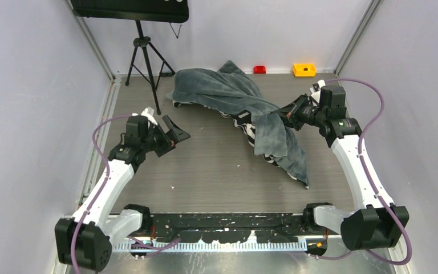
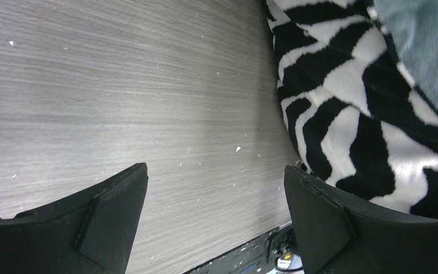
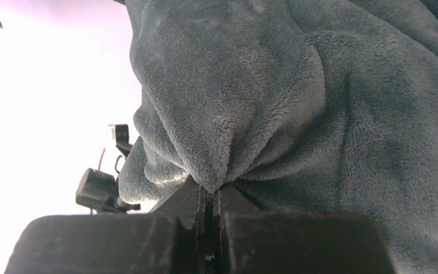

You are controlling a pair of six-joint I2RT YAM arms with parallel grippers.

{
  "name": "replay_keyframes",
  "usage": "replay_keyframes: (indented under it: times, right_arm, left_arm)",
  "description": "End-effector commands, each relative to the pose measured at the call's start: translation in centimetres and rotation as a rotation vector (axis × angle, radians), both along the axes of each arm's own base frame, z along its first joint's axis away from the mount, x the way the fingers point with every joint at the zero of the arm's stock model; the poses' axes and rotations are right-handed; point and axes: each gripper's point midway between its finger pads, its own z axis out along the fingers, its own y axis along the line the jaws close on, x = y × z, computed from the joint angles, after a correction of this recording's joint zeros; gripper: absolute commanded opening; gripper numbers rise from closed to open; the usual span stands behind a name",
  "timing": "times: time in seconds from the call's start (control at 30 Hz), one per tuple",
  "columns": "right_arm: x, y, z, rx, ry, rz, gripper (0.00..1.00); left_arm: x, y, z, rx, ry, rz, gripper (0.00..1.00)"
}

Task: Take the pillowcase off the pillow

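The dark grey fuzzy pillowcase (image 1: pixel 228 94) lies crumpled across the far middle of the table, with a long flap (image 1: pixel 288 148) trailing toward the near right. Zebra-striped fabric (image 1: pixel 250 128) shows under it, and fills the right of the left wrist view (image 2: pixel 365 108). My right gripper (image 1: pixel 282 116) is shut on a bunched fold of the grey pillowcase (image 3: pixel 234 114) and holds it up off the table. My left gripper (image 1: pixel 174 134) is open and empty above bare table, left of the fabric. The white pillow is hidden.
A black tripod (image 1: pixel 142 57) stands at the far left under a dark panel. A red block (image 1: pixel 259 69) and a yellow block (image 1: pixel 304 69) lie by the back wall. A metal rail (image 1: pixel 105 114) borders the table's left edge.
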Motion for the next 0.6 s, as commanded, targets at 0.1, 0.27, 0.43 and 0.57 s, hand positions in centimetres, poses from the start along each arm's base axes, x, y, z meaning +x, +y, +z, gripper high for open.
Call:
replay_keyframes:
  times: [0.1,0.27,0.43,0.57]
  right_arm:
    - [-1.3,-2.4,1.6,-0.173,-0.128,-0.029,0.0]
    - [-2.7,-2.2,0.5,-0.187,-0.106,0.011,0.0]
    - [-3.6,-2.2,0.0,-0.199,-0.104,0.028,0.0]
    - [-4.0,-2.2,0.2,-0.206,-0.109,0.04,0.0]
  left_arm:
    - [6.3,-0.7,1.9,-0.145,-0.005,0.081,0.92]
    - [10.8,-0.5,3.1,-0.288,-0.05,0.184,0.93]
    - [14.3,-1.3,4.7,-0.495,-0.15,0.221,0.93]
    - [16.0,-1.6,2.7,-0.513,-0.116,0.242,0.94]
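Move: Some 30 cm ahead of the left hand, about 4 cm to its left and 15 cm below, lies the left end of the pillowcase. A foot of the black tripod stands roughly 11 cm left of that end and 5 cm nearer. The striped underside shows about 16 cm ahead of the left hand and 27 cm to its right. From the right hand, which already grips the raised cloth, the left end is some 25 cm ahead, 42 cm left and 25 cm below; the near tail hangs about 14 cm back and 13 cm right. Reaching forward about 14 cm towards the left end of the pillowcase, the open left hand dips a little and levels out again while it rolls some 20 degrees, left side down, and turns slightly counter-clockwise. The right hand keeps its shut pinch on the bunched grey cloth and draws it back roughly 4 cm, easing down and a touch to the right. ##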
